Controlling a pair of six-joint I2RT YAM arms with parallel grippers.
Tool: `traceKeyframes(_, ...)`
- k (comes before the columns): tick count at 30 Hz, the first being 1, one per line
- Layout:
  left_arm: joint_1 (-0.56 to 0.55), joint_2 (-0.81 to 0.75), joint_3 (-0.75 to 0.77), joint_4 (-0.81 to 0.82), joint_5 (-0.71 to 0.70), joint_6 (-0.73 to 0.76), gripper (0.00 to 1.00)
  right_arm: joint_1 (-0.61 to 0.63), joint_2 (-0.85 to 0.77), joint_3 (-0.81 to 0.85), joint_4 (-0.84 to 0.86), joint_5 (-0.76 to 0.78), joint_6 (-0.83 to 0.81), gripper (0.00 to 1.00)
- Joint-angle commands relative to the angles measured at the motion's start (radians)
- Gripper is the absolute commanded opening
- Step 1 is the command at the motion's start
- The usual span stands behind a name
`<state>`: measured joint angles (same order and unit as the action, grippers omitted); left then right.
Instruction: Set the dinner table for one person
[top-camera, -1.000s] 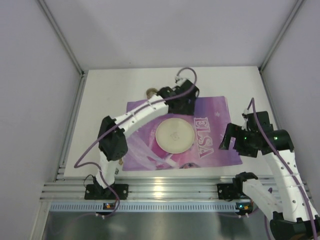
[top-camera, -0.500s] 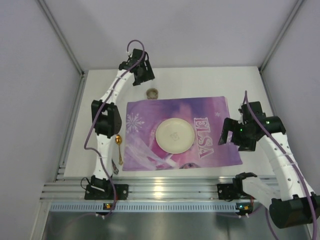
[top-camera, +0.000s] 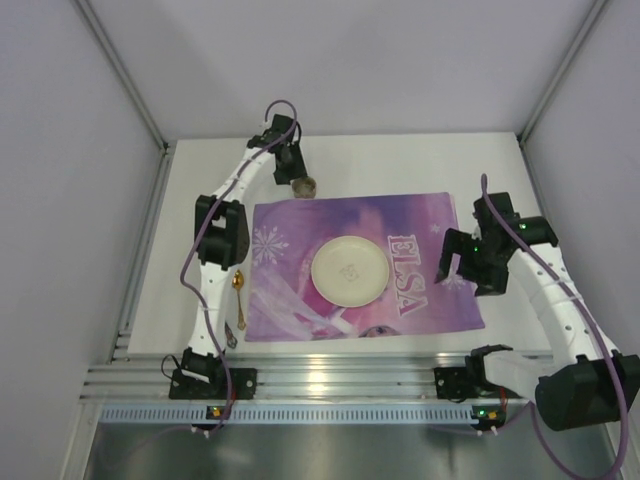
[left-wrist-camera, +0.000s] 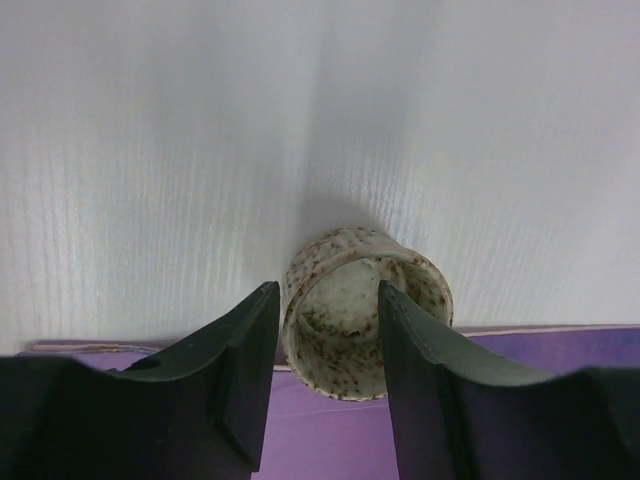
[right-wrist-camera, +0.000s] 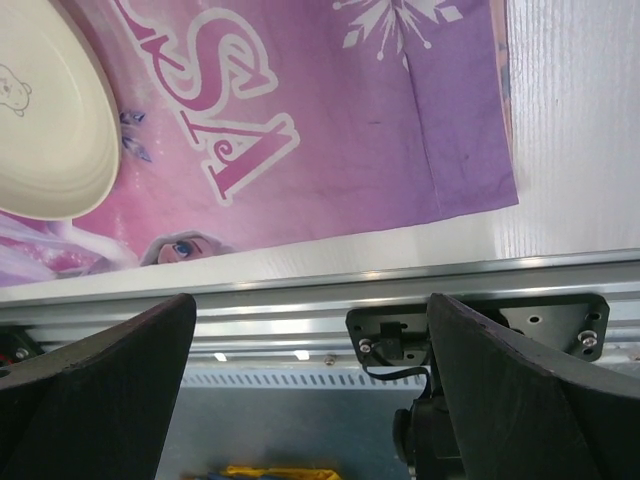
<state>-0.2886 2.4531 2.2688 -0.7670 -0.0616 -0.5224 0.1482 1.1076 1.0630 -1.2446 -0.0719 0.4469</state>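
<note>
The dinner table (top-camera: 190, 230) is a white tabletop with a purple "ELSA" placemat (top-camera: 300, 290) on it. A cream plate (top-camera: 349, 271) sits in the middle of the mat. A speckled cup (top-camera: 304, 185) stands just beyond the mat's far edge. My left gripper (top-camera: 292, 168) is open right at the cup. In the left wrist view the cup (left-wrist-camera: 340, 330) sits at the tips of the left gripper (left-wrist-camera: 328, 290), and the right finger (left-wrist-camera: 420, 380) covers its right side. A gold spoon (top-camera: 238, 285) lies left of the mat. My right gripper (top-camera: 462, 262) is wide open and empty above the mat's right edge.
An aluminium rail (top-camera: 330, 375) runs along the near edge of the table and also shows in the right wrist view (right-wrist-camera: 300, 300). Grey walls close in the table on three sides. The plate (right-wrist-camera: 50, 120) and the placemat (right-wrist-camera: 330, 120) show in the right wrist view.
My left arm swung from over the mat's far edge to the back of the table, then came down at the cup. My right gripper moved a little farther from the near edge.
</note>
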Motion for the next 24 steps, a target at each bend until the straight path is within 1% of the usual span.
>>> traceKeyframes(1,0.008,-0.013,-0.020,0.041,-0.007,0.038,0.48,0.004,0.009,0.032,0.042,0.014,0.015,1.00)
traceKeyframes(8,0.017,0.021,-0.045,0.029,-0.007,0.068,0.39,0.002,0.024,0.026,0.060,0.009,0.016,1.00)
traceKeyframes(9,0.017,0.027,-0.040,0.025,-0.006,0.074,0.35,0.004,0.026,0.025,0.065,0.007,0.016,1.00)
traceKeyframes(11,0.017,0.040,-0.029,0.021,-0.009,0.085,0.31,0.002,0.031,0.019,0.074,-0.002,0.015,1.00)
traceKeyframes(12,0.017,0.044,-0.016,0.017,-0.010,0.087,0.22,0.002,0.032,0.017,0.076,-0.003,0.015,1.00)
traceKeyframes(14,0.017,0.056,0.009,0.012,-0.004,0.087,0.12,0.002,0.035,0.009,0.086,-0.012,0.012,1.00)
traceKeyframes(15,0.017,0.057,0.017,0.011,0.002,0.082,0.00,0.002,0.038,0.008,0.091,-0.020,0.012,1.00)
traceKeyframes(18,0.019,0.038,0.031,0.023,0.017,0.071,0.00,0.002,0.047,0.017,0.096,-0.026,0.001,1.00)
traceKeyframes(21,0.017,-0.023,0.037,0.054,0.025,0.062,0.00,0.002,0.063,0.058,0.100,-0.037,-0.010,1.00)
traceKeyframes(23,0.016,-0.074,0.049,0.057,0.028,0.062,0.00,0.004,0.078,0.110,0.129,-0.077,-0.022,1.00)
traceKeyframes(24,0.014,-0.092,0.051,0.057,0.032,0.062,0.00,0.004,0.081,0.130,0.145,-0.125,-0.025,1.00)
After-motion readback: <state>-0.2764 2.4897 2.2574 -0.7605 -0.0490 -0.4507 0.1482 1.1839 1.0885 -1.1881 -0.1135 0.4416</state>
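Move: The cup stands just to the right of the left hand, its middle some 3 cm right, level fore and aft, and about 5 cm below, with the half-open fingers straddling its left rim. The plate lies about 15 cm right and 22 cm back from that hand, with the placemat's middle some 19 cm right and 21 cm back. From the right hand the cup is roughly 35 cm ahead and 40 cm left. The cup's left wall is taken between the left fingers: the hand sinks about 3 cm while easing a centimetre left, one finger inside the cup and one outside, and closes from half open to nearly shut to pinch the rim. It then rises just under 1 cm, still gripping. The open right hand drifts about 2 cm forward and 1 cm left. ##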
